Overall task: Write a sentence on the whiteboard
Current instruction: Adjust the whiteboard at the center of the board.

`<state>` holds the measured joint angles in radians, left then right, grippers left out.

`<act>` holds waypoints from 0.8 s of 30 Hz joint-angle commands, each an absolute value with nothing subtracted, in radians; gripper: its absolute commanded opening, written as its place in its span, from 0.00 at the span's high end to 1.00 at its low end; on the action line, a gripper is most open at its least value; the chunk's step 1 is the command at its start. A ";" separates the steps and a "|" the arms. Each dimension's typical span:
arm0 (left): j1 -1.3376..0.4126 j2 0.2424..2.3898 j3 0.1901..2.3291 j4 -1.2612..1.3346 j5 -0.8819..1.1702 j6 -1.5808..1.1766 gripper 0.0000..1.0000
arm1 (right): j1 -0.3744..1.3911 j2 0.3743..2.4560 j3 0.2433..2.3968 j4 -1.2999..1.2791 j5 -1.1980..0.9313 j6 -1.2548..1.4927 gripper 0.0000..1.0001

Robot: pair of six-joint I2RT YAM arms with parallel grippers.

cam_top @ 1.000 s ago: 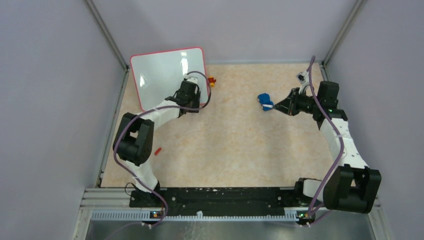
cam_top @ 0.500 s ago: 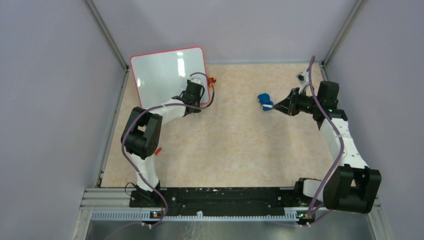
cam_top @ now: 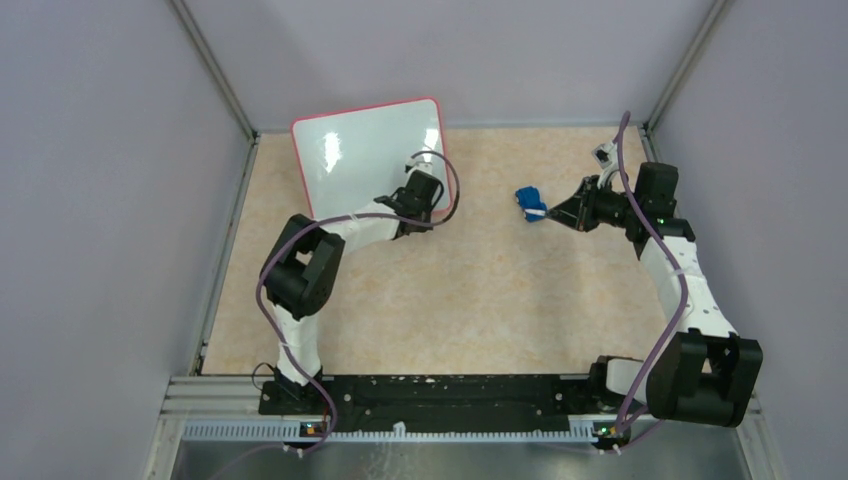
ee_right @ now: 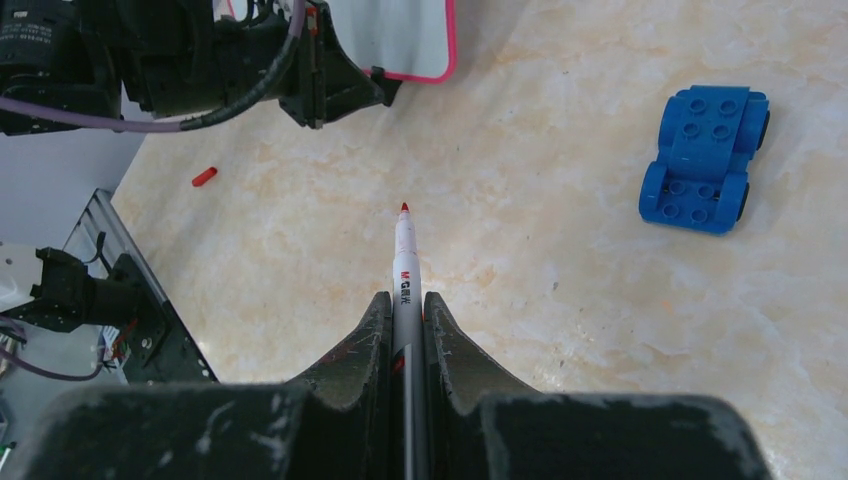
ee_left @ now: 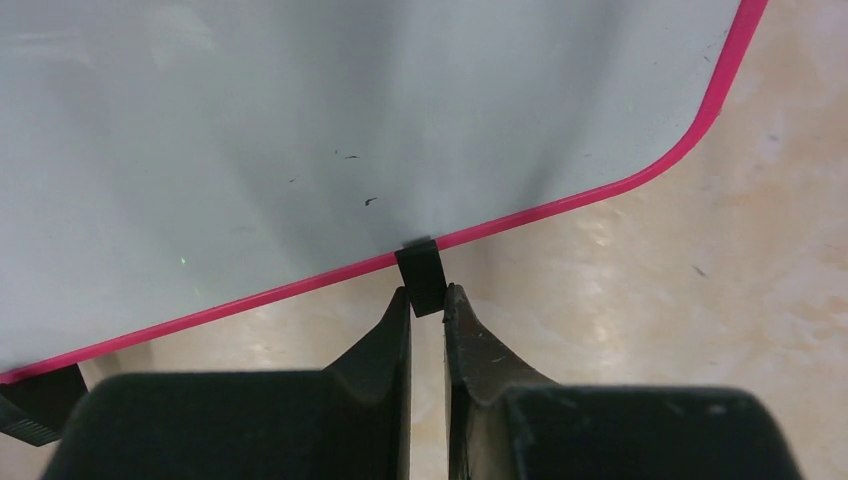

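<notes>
The whiteboard (cam_top: pixel 360 150), glossy white with a pink-red rim, lies at the back left of the table. My left gripper (cam_top: pixel 418 197) is at its near right edge. In the left wrist view the left gripper (ee_left: pixel 427 296) is shut on a black clip (ee_left: pixel 419 272) on the whiteboard (ee_left: pixel 300 120) rim. My right gripper (cam_top: pixel 562 212) hovers at the right, shut on a red-tipped white marker (ee_right: pixel 404 262) that points toward the whiteboard (ee_right: pixel 400 35). No sentence is in view; the white face carries only a few dark specks.
A blue toy car (cam_top: pixel 530 200) sits just beyond the marker tip, also in the right wrist view as the blue toy car (ee_right: pixel 705 155). A small red cap (ee_right: pixel 204 177) lies on the table near the left arm (ee_right: pixel 200 60). Grey walls enclose the table.
The left gripper has closed on the clip, and the whiteboard has slid to the right with it. The right arm and marker have not moved.
</notes>
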<state>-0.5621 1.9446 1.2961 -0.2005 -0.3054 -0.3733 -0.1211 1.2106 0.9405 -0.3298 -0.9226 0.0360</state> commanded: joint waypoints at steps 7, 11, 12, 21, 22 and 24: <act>-0.719 2.039 1.420 -0.255 -0.212 -0.480 0.77 | -0.132 1.181 0.940 -0.301 -0.945 0.016 1.00; -0.747 2.029 1.433 -0.254 -0.171 -0.490 0.60 | -0.132 1.175 0.942 -0.303 -0.942 0.016 1.00; -0.750 2.022 1.432 -0.251 -0.160 -0.492 0.56 | -0.132 1.173 0.942 -0.305 -0.942 0.015 1.00; -0.749 1.907 1.375 -0.176 -0.005 -0.409 0.29 | -0.135 1.147 0.948 -0.301 -0.936 0.020 1.00; -0.749 1.881 1.362 -0.170 -0.005 -0.372 0.27 | -0.141 1.141 0.947 -0.296 -0.938 0.022 1.00; -0.745 1.829 1.336 -0.177 -0.014 -0.271 0.20 | -0.153 1.134 0.944 -0.291 -0.945 0.028 1.00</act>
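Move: The left fingers are already shut on the black clip at the whiteboard's near edge; the board's middle lies about 13 cm ahead and 11 cm to the left. The blue car is roughly 28 cm to that hand's right and 3 cm ahead, across clear tabletop. From the right hand, holding the pen aloft, the whiteboard's middle is some 22 cm ahead, 40 cm left and 17 cm lower. Left hand drags the whiteboard about 7 cm right by its black clip, then opens and backs off rightward. ##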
